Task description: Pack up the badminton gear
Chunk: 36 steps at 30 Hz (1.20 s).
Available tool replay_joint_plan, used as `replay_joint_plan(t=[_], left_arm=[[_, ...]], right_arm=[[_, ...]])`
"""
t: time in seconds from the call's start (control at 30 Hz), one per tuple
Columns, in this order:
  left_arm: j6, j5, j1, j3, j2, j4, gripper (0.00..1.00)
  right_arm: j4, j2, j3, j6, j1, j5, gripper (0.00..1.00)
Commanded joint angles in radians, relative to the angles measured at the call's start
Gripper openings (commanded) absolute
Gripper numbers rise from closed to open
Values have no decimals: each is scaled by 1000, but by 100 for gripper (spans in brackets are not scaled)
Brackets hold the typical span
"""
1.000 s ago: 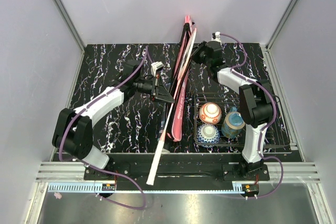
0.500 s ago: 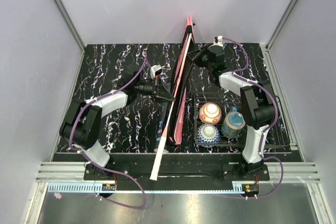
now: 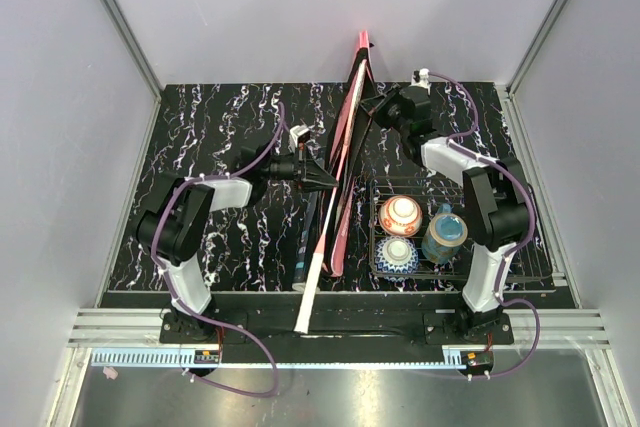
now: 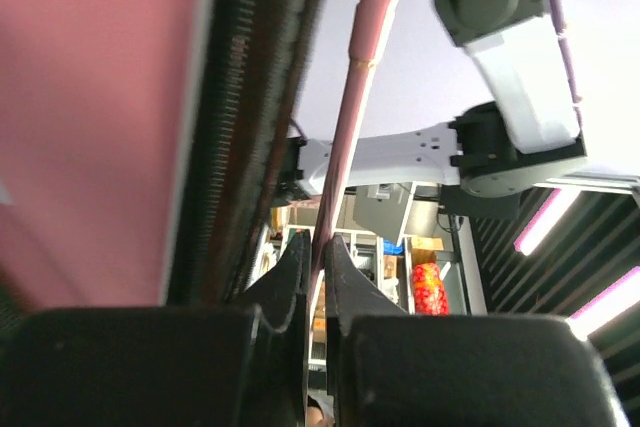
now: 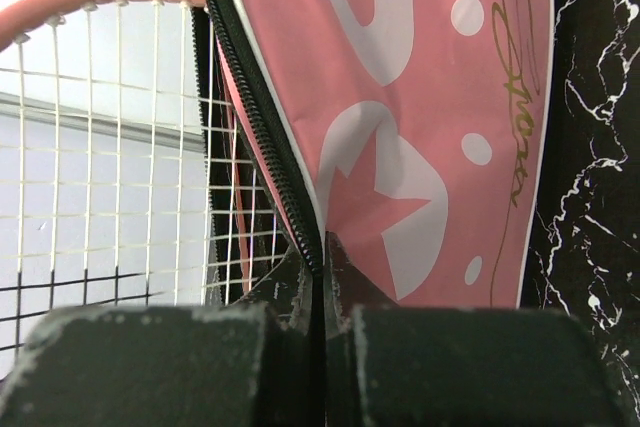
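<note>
The pink racket cover [image 3: 345,162] stands on edge down the middle of the table, its black zipper [image 5: 262,112] open. A pink-framed racket sits partly inside it: the strung head [image 5: 100,147] shows past the zipper, and the white handle [image 3: 311,292] sticks out over the near table edge. My left gripper [image 3: 322,177] is shut on the racket's thin pink shaft [image 4: 345,117], left of the cover. My right gripper [image 3: 370,107] is shut on the cover's zipper edge [image 5: 318,247] near the far end. A long black tube [image 3: 309,235] lies beside the shaft.
A black wire basket [image 3: 540,272] at the near right holds two patterned bowls [image 3: 400,215] [image 3: 398,254] and a cup [image 3: 443,234], close to the cover's right side. Grey walls enclose the black marbled table [image 3: 220,137] on three sides.
The left gripper has moved right toward the cover with the racket shaft, and the white handle has swung right. The cover has turned more onto its edge. The right gripper keeps its hold.
</note>
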Motion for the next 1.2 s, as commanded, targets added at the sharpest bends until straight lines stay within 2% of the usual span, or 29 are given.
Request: replay_joint_plan(t=[0.0, 0.23, 0.37, 0.5, 0.6, 0.67, 0.83, 1.03, 1.17], left_arm=[[410, -107, 8, 115, -61, -591, 0], [536, -183, 31, 158, -48, -792, 0], [642, -265, 34, 329, -11, -990, 0], [651, -314, 32, 438, 37, -1125, 0], [628, -328, 29, 411, 15, -1140, 0], [601, -324, 23, 330, -37, -1114, 0], [627, -325, 8, 262, -77, -1111, 0], [621, -342, 11, 417, 12, -1136, 0], [642, -368, 9, 630, 108, -1191, 0]], right_arm=[[107, -129, 17, 2, -11, 22, 0], [99, -130, 21, 8, -5, 11, 0], [87, -132, 24, -1, 12, 7, 0], [84, -138, 15, -19, 24, 8, 0], [95, -140, -3, -24, 24, 11, 0], [92, -146, -8, -38, 26, 28, 0], [89, -124, 37, -66, 24, 25, 0], [102, -127, 23, -52, 24, -1, 0], [112, -146, -14, -38, 24, -22, 0]])
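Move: The left gripper already holds the racket's shaft. The middle of the bag's mouth lies about 8 cm ahead of it, 3 cm to its right and 5 cm lower. From the left gripper, the shuttlecock tube is some 9 cm back, 6 cm left and 14 cm down, and the orange bowl roughly 5 cm back, 17 cm right and 13 cm down. From the right gripper, which pinches the zip edge, that mouth is about 12 cm back, 4 cm left and 4 cm lower. Bring the left gripper down about 4 cm, then forward, keeping its hold on the shaft, so the racket's head feeds into the bag's mouth. Draw back and dip again, then push forward once more, tipping the fingers some 30 degrees downward along the way. Keep the right gripper pinched on the zip edge, easing slightly back. ##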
